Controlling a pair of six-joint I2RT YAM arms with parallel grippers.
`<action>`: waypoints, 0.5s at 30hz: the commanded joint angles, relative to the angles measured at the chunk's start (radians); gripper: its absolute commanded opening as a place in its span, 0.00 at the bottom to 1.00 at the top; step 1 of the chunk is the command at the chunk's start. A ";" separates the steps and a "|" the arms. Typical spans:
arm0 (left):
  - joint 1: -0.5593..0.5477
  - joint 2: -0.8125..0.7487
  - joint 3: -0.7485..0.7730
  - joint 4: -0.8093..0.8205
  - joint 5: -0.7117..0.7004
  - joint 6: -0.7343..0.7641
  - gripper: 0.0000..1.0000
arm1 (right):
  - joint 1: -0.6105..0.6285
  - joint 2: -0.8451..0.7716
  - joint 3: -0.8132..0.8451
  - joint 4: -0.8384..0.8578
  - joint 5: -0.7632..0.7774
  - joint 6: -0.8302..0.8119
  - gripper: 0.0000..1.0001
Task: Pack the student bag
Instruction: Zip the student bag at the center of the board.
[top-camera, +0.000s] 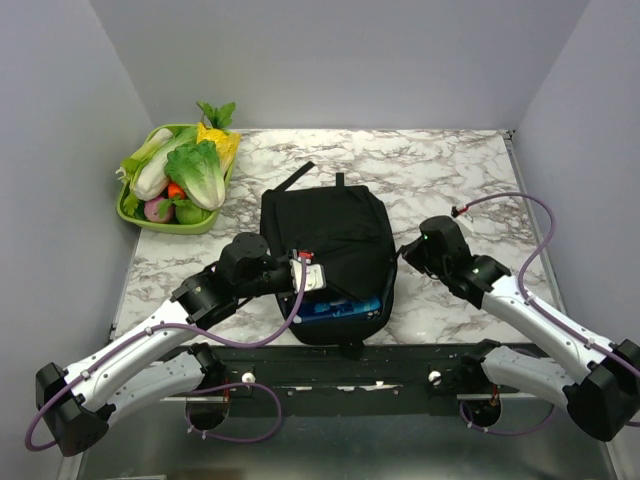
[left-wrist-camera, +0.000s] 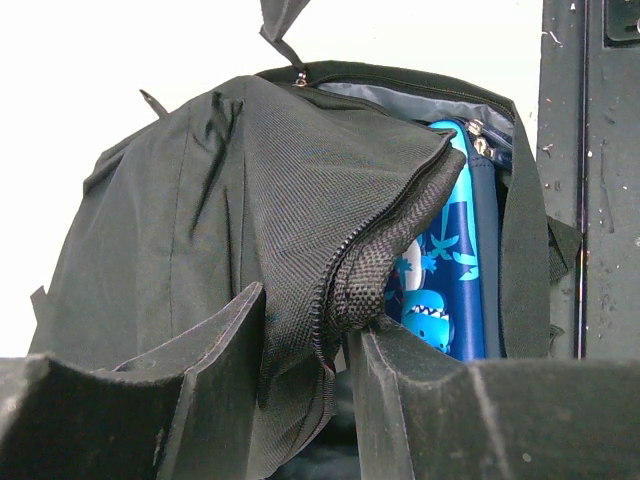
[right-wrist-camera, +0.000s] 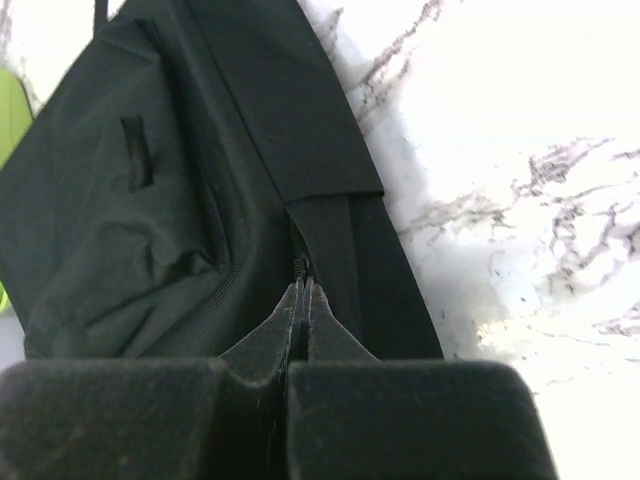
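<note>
The student bag (top-camera: 330, 235), black and floppy, lies in the middle of the marble table with its mouth facing the arms. A blue patterned case (top-camera: 340, 308) shows inside the open mouth, and the left wrist view shows the case (left-wrist-camera: 450, 270) behind the lifted flap. My left gripper (top-camera: 300, 272) is closed on the zippered edge of the bag's flap (left-wrist-camera: 350, 280), with the fabric bunched between its fingers (left-wrist-camera: 420, 400). My right gripper (top-camera: 403, 250) is at the bag's right side. Its tips (right-wrist-camera: 303, 285) are pinched together on a small zipper pull (right-wrist-camera: 300, 264) along the side seam.
A green tray (top-camera: 130, 212) of toy vegetables stands at the back left corner. Grey walls close in the table on the left, back and right. A black rail (top-camera: 400, 362) runs along the near edge just in front of the bag's mouth.
</note>
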 joint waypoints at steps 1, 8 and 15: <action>-0.003 -0.016 -0.014 0.018 0.039 -0.015 0.45 | -0.005 -0.065 -0.080 -0.028 -0.040 0.010 0.00; -0.003 -0.015 -0.007 0.015 0.053 -0.024 0.47 | -0.003 -0.204 -0.194 0.013 -0.140 0.031 0.01; -0.078 -0.008 0.072 -0.247 0.211 -0.018 0.99 | -0.003 -0.264 -0.192 0.013 -0.177 0.024 0.01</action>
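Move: The right fingertips already hold the zipper pull at the bag's right edge; the near right corner of the bag's mouth, where the zip leads, lies about 12 cm back, 3 cm left and 4 cm lower. From that hand the blue pencil case is some 11 cm back and 11 cm left, 4 cm down. The left hand still holds up the flap edge; the bag's near rim is about 8 cm back, 2 cm right and 10 cm below it, the pencil case about 3 cm back, 2 cm right and 8 cm down. The right hand keeps its shut pinch on the zipper pull and draws it back along the bag's right edge towards the near corner, about 4.5 cm in all, dipping nearly 3 cm on the way and rising again by about 1 cm. The left hand stays nearly still at the flap edge, then at the very end spreads its half-open fingers wide, giving up its grip, and shifts back some 2.5 cm. ##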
